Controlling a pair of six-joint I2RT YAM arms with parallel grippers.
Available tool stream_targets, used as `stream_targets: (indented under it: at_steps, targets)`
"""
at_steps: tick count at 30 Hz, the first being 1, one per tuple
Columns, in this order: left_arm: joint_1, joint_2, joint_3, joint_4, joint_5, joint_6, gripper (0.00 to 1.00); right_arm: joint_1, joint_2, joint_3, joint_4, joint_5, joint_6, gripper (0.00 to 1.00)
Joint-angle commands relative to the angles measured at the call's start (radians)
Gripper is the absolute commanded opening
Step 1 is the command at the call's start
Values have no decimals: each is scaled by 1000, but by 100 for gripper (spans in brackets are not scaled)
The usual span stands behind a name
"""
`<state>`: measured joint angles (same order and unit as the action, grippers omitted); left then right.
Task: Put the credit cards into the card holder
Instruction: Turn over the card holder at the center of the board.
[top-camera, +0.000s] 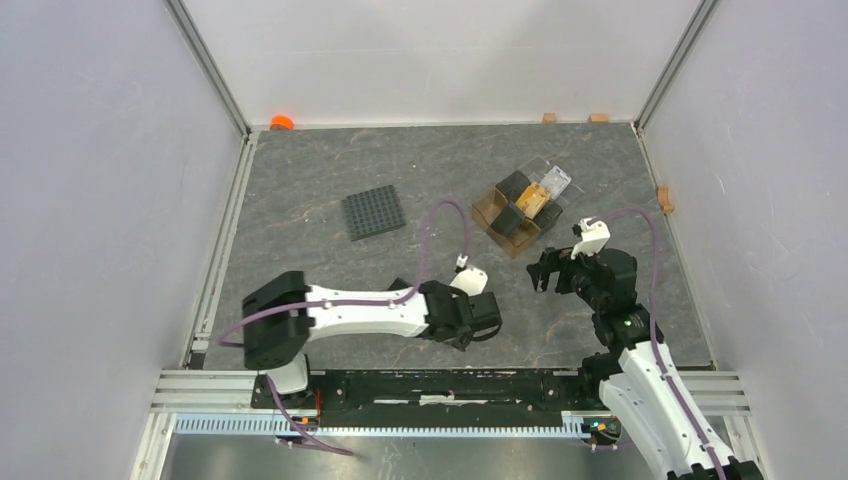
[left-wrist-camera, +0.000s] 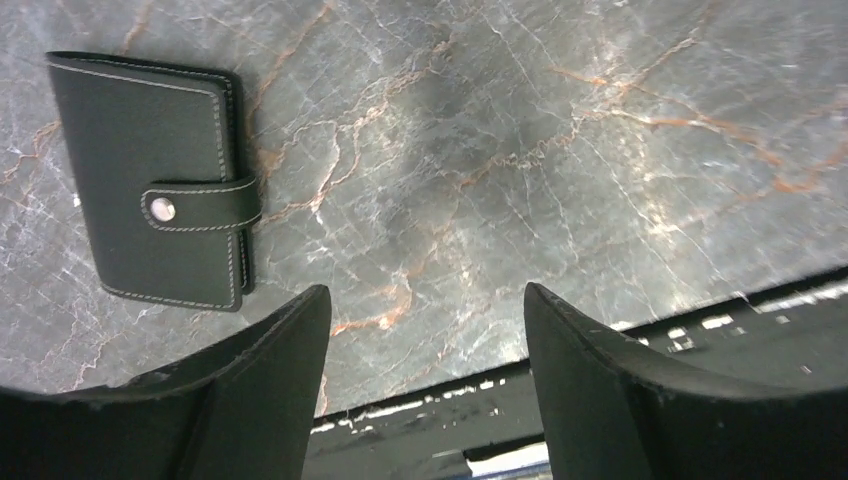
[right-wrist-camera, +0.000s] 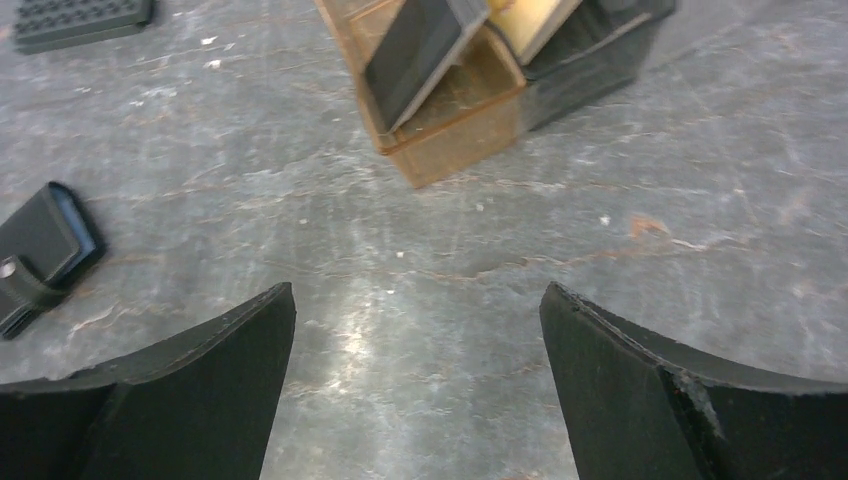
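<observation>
The card holder (left-wrist-camera: 155, 180), a black stitched wallet, lies folded on the stone table with its strap tab snapped down. It sits up and to the left of my left gripper (left-wrist-camera: 425, 295), which is open with only bare table between its fingers. The right wrist view shows the card holder (right-wrist-camera: 35, 255) at the far left. A tan-orange credit card (top-camera: 533, 198) stands in the brown compartment box (top-camera: 510, 215), and it also shows at the top of the right wrist view (right-wrist-camera: 525, 20). My right gripper (right-wrist-camera: 417, 290) is open and empty, short of the box.
A black gridded mat (top-camera: 373, 212) lies at the middle left of the table. A clear plastic tray (top-camera: 553, 178) rests behind the brown box. An orange object (top-camera: 282, 122) sits by the back wall. The table's near rail (left-wrist-camera: 600, 400) runs just under the left fingers.
</observation>
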<state>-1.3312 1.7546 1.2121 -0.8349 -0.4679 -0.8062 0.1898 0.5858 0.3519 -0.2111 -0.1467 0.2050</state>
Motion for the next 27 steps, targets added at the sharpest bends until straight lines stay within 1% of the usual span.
stream_targets:
  at_steps: [1,3,5,7,8,11,13,15,18,21,27]
  targets:
    - [25,-190,-80,69,42,30,78,6,44,39,68,-213,-23,92]
    - [71,-251,-142,73,65,30,78,15,83,31,126,-328,-2,85]
    - [132,-331,-210,81,94,23,77,45,129,25,194,-400,25,79]
    - [193,-414,-278,99,114,22,77,110,176,36,241,-404,34,75]
    - [231,-462,-304,111,127,22,77,154,198,47,253,-395,33,75]
    - [371,-581,-401,165,201,31,77,267,302,77,309,-396,46,71]
    - [465,-630,-447,177,232,43,77,333,368,92,364,-395,64,67]
    - [524,-656,-475,174,215,46,75,402,446,123,399,-391,62,66]
    - [569,-667,-511,185,212,39,73,492,564,190,431,-392,53,65]
    - [605,-657,-561,214,234,17,73,551,701,274,448,-429,48,63]
    - [616,-662,-624,310,301,-42,72,622,936,453,404,-474,6,60]
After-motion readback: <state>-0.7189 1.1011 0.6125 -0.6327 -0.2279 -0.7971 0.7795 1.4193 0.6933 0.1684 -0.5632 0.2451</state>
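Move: The card holder lies flat, about 11 cm to the left hand's left and 6 cm ahead of it, some 5 cm lower. The grey mat is roughly 16 cm left of this hand and 23 cm ahead, just as low. From the right hand, the card holder is about 32 cm to the left, 6 cm back and 11 cm below; the clear tray stands some 12 cm ahead and 7 cm left, about 9 cm below. Both empty hands close in on the card holder from opposite sides. The left lifts about 3 cm, crosses leftward over it some 16 cm and slightly forward, then sinks beside its left end, turning counter-clockwise and rolling left side down, fingers still wide. The right sweeps left about 25 cm and a little back, turning some 50 degrees counter-clockwise, its fingers closing partway. ##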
